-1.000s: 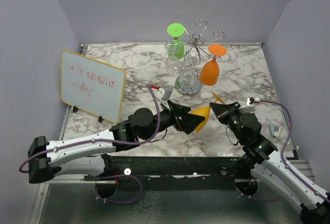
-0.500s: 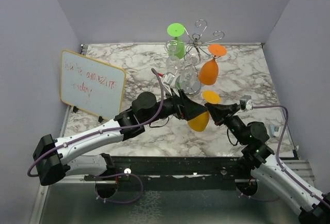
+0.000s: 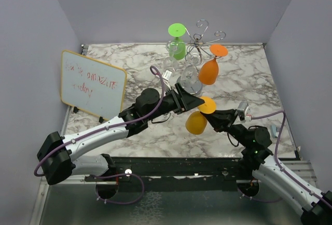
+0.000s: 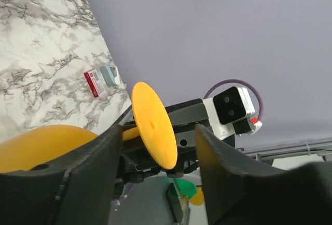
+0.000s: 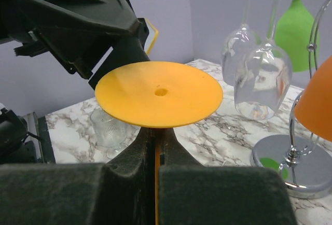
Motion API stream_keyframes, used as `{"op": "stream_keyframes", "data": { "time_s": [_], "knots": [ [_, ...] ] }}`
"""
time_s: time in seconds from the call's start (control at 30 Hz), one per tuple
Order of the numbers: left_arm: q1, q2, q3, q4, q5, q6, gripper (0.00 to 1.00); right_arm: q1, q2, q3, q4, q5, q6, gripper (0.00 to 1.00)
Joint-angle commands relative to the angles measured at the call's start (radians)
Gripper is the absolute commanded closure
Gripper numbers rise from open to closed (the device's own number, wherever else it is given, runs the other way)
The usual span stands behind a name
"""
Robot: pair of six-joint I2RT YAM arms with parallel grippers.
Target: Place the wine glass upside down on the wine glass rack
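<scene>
A yellow wine glass hangs upside down over the table, bowl (image 3: pixel 196 123) low and foot disc (image 3: pixel 207 104) on top. My right gripper (image 3: pixel 216 117) is shut on its thin stem just under the foot disc (image 5: pixel 158 93); the stem shows as a yellow line between the right gripper's (image 5: pixel 155 150) pressed fingers. My left gripper (image 3: pixel 198 102) reaches in from the left. Its fingers stand apart either side of the foot disc (image 4: pixel 154 126) without touching it, the bowl (image 4: pixel 46 144) beside the left gripper (image 4: pixel 155 150). The chrome wine glass rack (image 3: pixel 195 42) stands behind, its mirrored base (image 5: pixel 290 157) close.
Upside down on the rack hang a green glass (image 3: pixel 177 41), an orange glass (image 3: pixel 210 70) and clear glasses (image 5: pixel 259 85). A small clear glass (image 5: pixel 109 129) stands on the marble. A whiteboard (image 3: pixel 92 85) leans at the left. A small blue item (image 3: pixel 275 130) lies by the right edge.
The right gripper has turned the yellow glass from lying sideways to foot up, bowl down. The left gripper has moved to the foot disc and its fingers have narrowed.
</scene>
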Motion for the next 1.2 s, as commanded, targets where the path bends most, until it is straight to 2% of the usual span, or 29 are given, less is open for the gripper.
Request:
{"op": "stream_keyframes", "data": {
  "time_s": [0.0,0.2,0.37,0.43,0.53,0.6,0.67,0.77,0.97,1.07,1.17],
  "knots": [
    [0.013,0.018,-0.028,0.034,0.002,-0.046,0.49,0.005,-0.004,-0.013,0.072,-0.098,-0.027,0.99],
    [0.022,0.036,-0.023,0.055,0.072,-0.062,0.68,0.005,-0.003,-0.02,0.081,-0.1,-0.029,0.99],
    [0.035,0.026,-0.034,0.073,0.108,-0.076,1.0,0.005,-0.019,-0.038,0.108,-0.084,-0.009,0.99],
    [0.038,0.017,-0.041,0.075,0.108,-0.074,1.0,0.005,-0.024,-0.039,0.094,-0.073,0.006,0.95],
    [0.043,-0.004,-0.055,0.076,0.095,-0.061,1.0,0.005,-0.038,-0.009,0.003,-0.06,0.043,0.61],
    [0.052,-0.022,-0.069,0.075,0.084,-0.05,1.0,0.005,-0.051,0.023,-0.092,-0.06,0.058,0.49],
    [0.06,-0.044,-0.086,0.075,0.068,-0.035,1.0,0.005,-0.067,0.053,-0.194,-0.064,0.068,0.41],
    [0.071,-0.084,-0.112,0.073,0.039,-0.004,1.0,0.005,-0.111,0.067,-0.284,-0.038,0.115,0.36],
    [0.095,-0.148,-0.129,0.003,-0.012,0.06,1.0,0.004,-0.23,0.057,-0.326,-0.036,0.252,0.27],
    [0.096,-0.163,-0.113,-0.048,-0.031,0.1,1.0,0.004,-0.223,0.122,-0.407,-0.067,0.297,0.25],
    [0.096,-0.167,-0.092,-0.087,-0.036,0.136,1.0,0.003,-0.159,0.246,-0.549,-0.007,0.356,0.25]
  ]
}}
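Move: The yellow glass hangs bowl-down from the right fingers' pinch on its stem; its middle is about 4 cm below the right hand and 1 cm to its left. From the left hand that middle is level fore and aft, 1 cm to the right and about 6 cm below. The hanging orange glass is roughly 14 cm ahead of the left hand, 4 cm right and 3 cm above; the nearest hanging clear glass is about 12 cm ahead, 3 cm left and 2 cm above. The yellow glass changes hands: the half-open left fingers sink about 1 cm and pinch its stem just under the foot while the right still grips, easing back slightly. Then the right fingers open and draw backward, tipping down, as the left hand carries the glass some 5 cm to the left, shut on the stem. ##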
